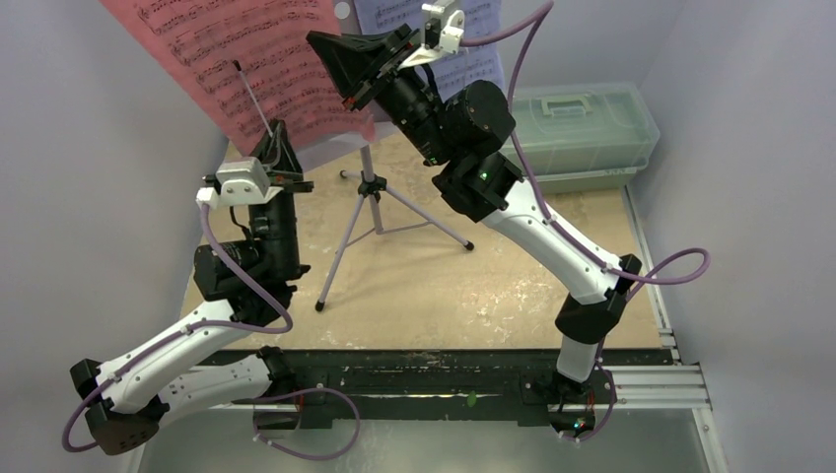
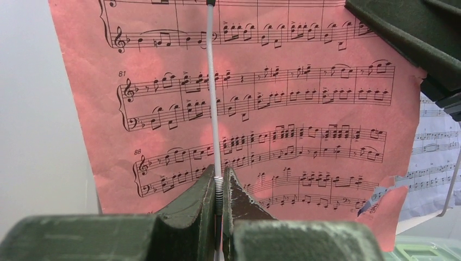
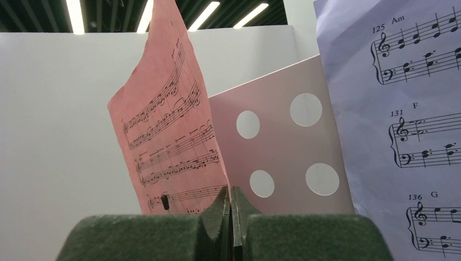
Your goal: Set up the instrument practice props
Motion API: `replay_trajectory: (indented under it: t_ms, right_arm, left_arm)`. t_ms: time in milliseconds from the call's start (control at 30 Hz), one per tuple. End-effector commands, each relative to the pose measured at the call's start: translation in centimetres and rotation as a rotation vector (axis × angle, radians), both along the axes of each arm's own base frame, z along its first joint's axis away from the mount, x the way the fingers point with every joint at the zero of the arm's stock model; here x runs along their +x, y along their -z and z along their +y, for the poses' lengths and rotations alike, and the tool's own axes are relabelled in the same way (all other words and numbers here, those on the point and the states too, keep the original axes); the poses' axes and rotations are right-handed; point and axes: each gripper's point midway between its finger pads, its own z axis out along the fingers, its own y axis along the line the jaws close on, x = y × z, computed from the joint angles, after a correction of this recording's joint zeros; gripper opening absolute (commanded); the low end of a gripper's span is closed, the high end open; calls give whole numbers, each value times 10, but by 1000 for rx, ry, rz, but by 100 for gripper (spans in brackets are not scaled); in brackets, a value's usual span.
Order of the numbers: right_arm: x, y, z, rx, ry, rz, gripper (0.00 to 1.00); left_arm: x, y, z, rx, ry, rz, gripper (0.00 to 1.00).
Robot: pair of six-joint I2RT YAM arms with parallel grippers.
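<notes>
The lavender perforated music stand (image 1: 367,187) stands on thin tripod legs mid-table; its desk shows in the right wrist view (image 3: 282,147). The pink music sheet (image 1: 246,59) leans on the desk's left side, and the pale-blue sheet (image 1: 473,39) on its right. My left gripper (image 1: 274,133) is shut on a thin white wire arm (image 2: 213,109) with a small spring, in front of the pink sheet (image 2: 272,109). My right gripper (image 1: 333,67) is shut on the pink sheet's right edge (image 3: 168,136). The metronome is out of view.
A translucent green lidded box (image 1: 582,123) sits at the back right, behind the right arm. Grey walls close in on the left and right. The stand's legs (image 1: 340,251) spread between the two arms.
</notes>
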Motion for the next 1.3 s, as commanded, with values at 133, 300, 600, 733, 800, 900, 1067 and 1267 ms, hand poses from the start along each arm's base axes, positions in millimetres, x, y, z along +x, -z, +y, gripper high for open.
replay_trajectory:
  t_ms: [133,300,600,733,800,900,1067,1267]
  right_arm:
    - [0,-15,-17,31,53,-24,5]
    - [2,-15,-23,19,87,-15,28]
    - [-7,-22,-57,-29,163,-11,48]
    - [-22,-25,-79,-71,176,-25,60]
    - [-35,-22,-86,-128,151,-58,67]
    - [-49,7,-91,-264,130,-95,76]
    - [-61,95,-102,-430,116,-95,91]
    - [-63,212,-109,-561,89,19,99]
  left_arm:
    - [-6,-12,8,-44,16,-4,0]
    - [-6,-11,6,-44,31,13,14]
    - [-10,-7,6,-71,91,51,39]
    - [-17,-5,4,-86,173,76,46]
    - [-23,-6,1,-88,232,88,52]
    - [-32,1,-7,-32,313,125,61]
    - [-52,13,-11,24,441,169,89]
    - [-77,18,0,53,515,160,97]
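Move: My left fingertips are shut on the pink sheet's retaining arm, whose middle is about 6 cm above and 2 cm ahead of them and 1 cm to their left; the pink sheet's middle is some 5 cm ahead, 1 cm right and 8 cm up. My right fingers pinch that sheet's right edge, its middle level fore and aft, about 8 cm left and 3 cm down. The purple sheet's middle is roughly 16 cm to their right, 7 cm farther out and 2 cm down. I let both grips go. My left fingers open wide off the retaining arm, and that hand then draws back about 6 cm, turning clockwise. My right fingers spread off the pink sheet's edge, edge forward a touch, then swing right and back, away from the sheet, and drop steeply, nearly 15 cm lower in all, tipping down towards level as they go. ##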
